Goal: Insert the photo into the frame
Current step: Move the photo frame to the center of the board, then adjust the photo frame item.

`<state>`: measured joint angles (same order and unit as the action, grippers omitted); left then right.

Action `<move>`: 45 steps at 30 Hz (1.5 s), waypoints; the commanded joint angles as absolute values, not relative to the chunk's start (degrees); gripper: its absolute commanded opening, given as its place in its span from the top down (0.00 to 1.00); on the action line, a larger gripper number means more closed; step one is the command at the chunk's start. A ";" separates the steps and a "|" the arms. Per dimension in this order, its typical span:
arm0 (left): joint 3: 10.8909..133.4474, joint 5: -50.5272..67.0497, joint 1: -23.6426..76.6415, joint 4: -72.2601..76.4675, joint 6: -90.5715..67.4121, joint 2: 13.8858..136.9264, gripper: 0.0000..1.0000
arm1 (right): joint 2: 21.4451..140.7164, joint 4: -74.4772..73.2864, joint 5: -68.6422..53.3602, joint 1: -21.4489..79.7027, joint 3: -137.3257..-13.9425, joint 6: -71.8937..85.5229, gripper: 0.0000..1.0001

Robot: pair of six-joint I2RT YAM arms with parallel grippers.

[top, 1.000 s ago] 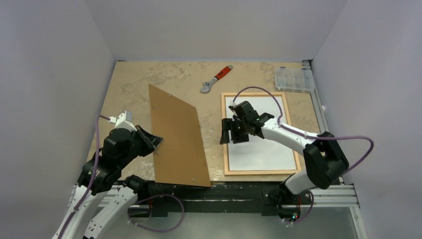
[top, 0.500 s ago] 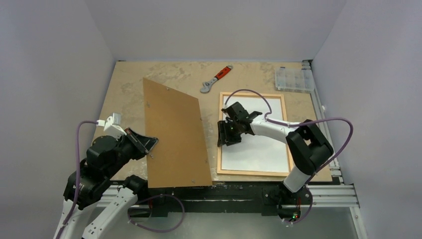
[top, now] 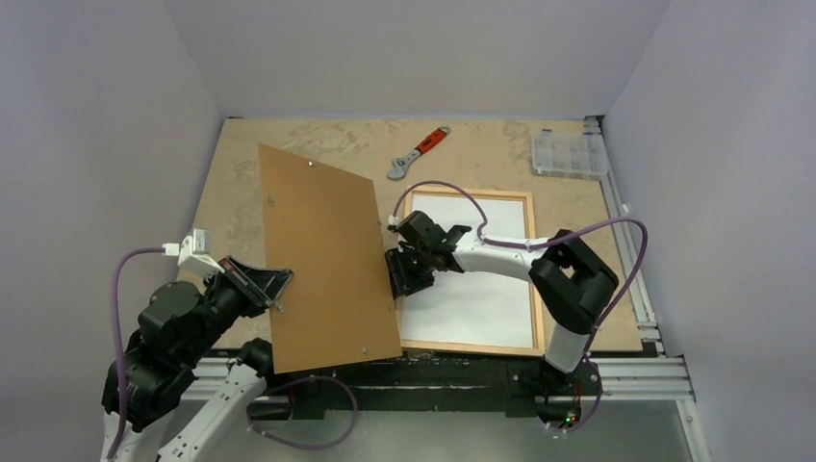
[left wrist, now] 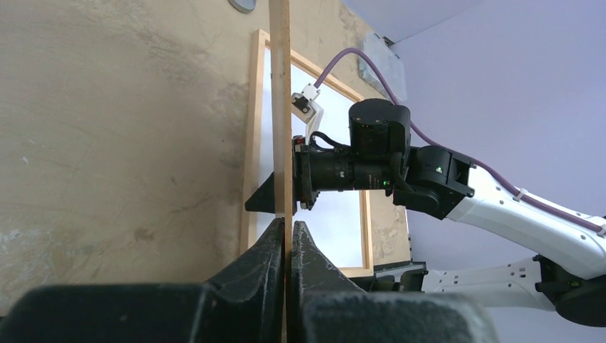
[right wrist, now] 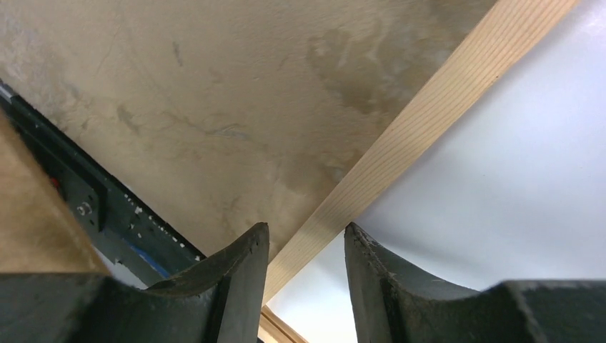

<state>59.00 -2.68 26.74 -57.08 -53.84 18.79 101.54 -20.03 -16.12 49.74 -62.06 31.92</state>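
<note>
The frame (top: pixel 532 274), thin light wood, lies flat on the table right of centre. Inside it lies the photo (top: pixel 481 289), showing only a plain white side. My right gripper (top: pixel 399 274) is at the frame's left rim. Its fingers straddle the wood strip (right wrist: pixel 429 100) in the right wrist view, not yet shut on it, with the white photo (right wrist: pixel 500 179) beside them. My left gripper (top: pixel 274 289) is shut on the near-left edge of a brown backing board (top: pixel 322 260), held tilted off the table. The board's thin edge (left wrist: pixel 280 107) runs up from between the left gripper's (left wrist: pixel 287 225) jaws.
An orange-handled wrench (top: pixel 418 152) lies at the back middle of the table. A clear plastic box (top: pixel 568 154) sits at the back right corner. Grey walls close in the left, back and right sides. The board's right edge hangs close to the right gripper.
The frame with the photo has slid left together with my right gripper, whose jaws have narrowed. My left arm has drawn back to the left, swinging the board's far end leftward.
</note>
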 commanded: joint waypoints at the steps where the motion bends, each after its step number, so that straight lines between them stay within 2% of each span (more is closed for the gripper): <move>1: 63.17 -3.11 26.55 -52.49 -54.17 17.14 1.00 | 102.34 -17.37 -20.48 52.98 -62.96 32.79 0.58; 5: 64.39 -4.20 26.58 -54.15 -53.75 16.55 1.00 | 101.31 -16.01 -22.50 53.44 -61.83 31.90 0.53; 12: 64.70 -5.11 26.51 -55.69 -53.33 16.90 1.00 | 93.22 -21.88 -19.04 50.94 -61.71 28.20 0.28; 16: 63.98 -4.78 26.63 -55.41 -53.26 17.74 1.00 | 85.39 -22.36 -24.06 43.95 -58.29 27.05 0.22; 20: 61.96 -3.14 26.62 -52.07 -54.01 17.76 1.00 | 77.87 -20.48 -34.64 34.60 -53.32 25.99 0.16; 26: 57.78 3.65 26.58 -41.32 -56.95 17.22 1.00 | 71.28 -12.80 -55.04 23.86 -47.59 30.11 0.14; 30: 55.16 7.66 26.63 -33.68 -59.45 16.26 1.00 | 68.54 -3.00 -63.93 19.59 -43.44 37.39 0.14; 36: 52.72 10.96 26.58 -26.48 -62.39 15.58 1.00 | 65.24 14.03 -68.53 19.06 -39.96 51.37 0.14; 45: 49.65 11.75 26.60 -21.77 -64.42 15.11 1.00 | 64.22 38.61 -67.82 19.15 -36.22 72.83 0.15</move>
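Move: The right hand is down at the frame's left bar, with the frame's middle about 17 cm to its right and 5 cm ahead. The board slants above: its middle lies some 17 cm left, 3 cm ahead and 18 cm up from the right hand. From the left hand, which already holds the board's left edge, the frame's middle lies roughly 40 cm right, 5 cm ahead and 29 cm below. Right hand lets go of the frame, rises about 22 cm rolling towards board's right edge; left carries board right. ##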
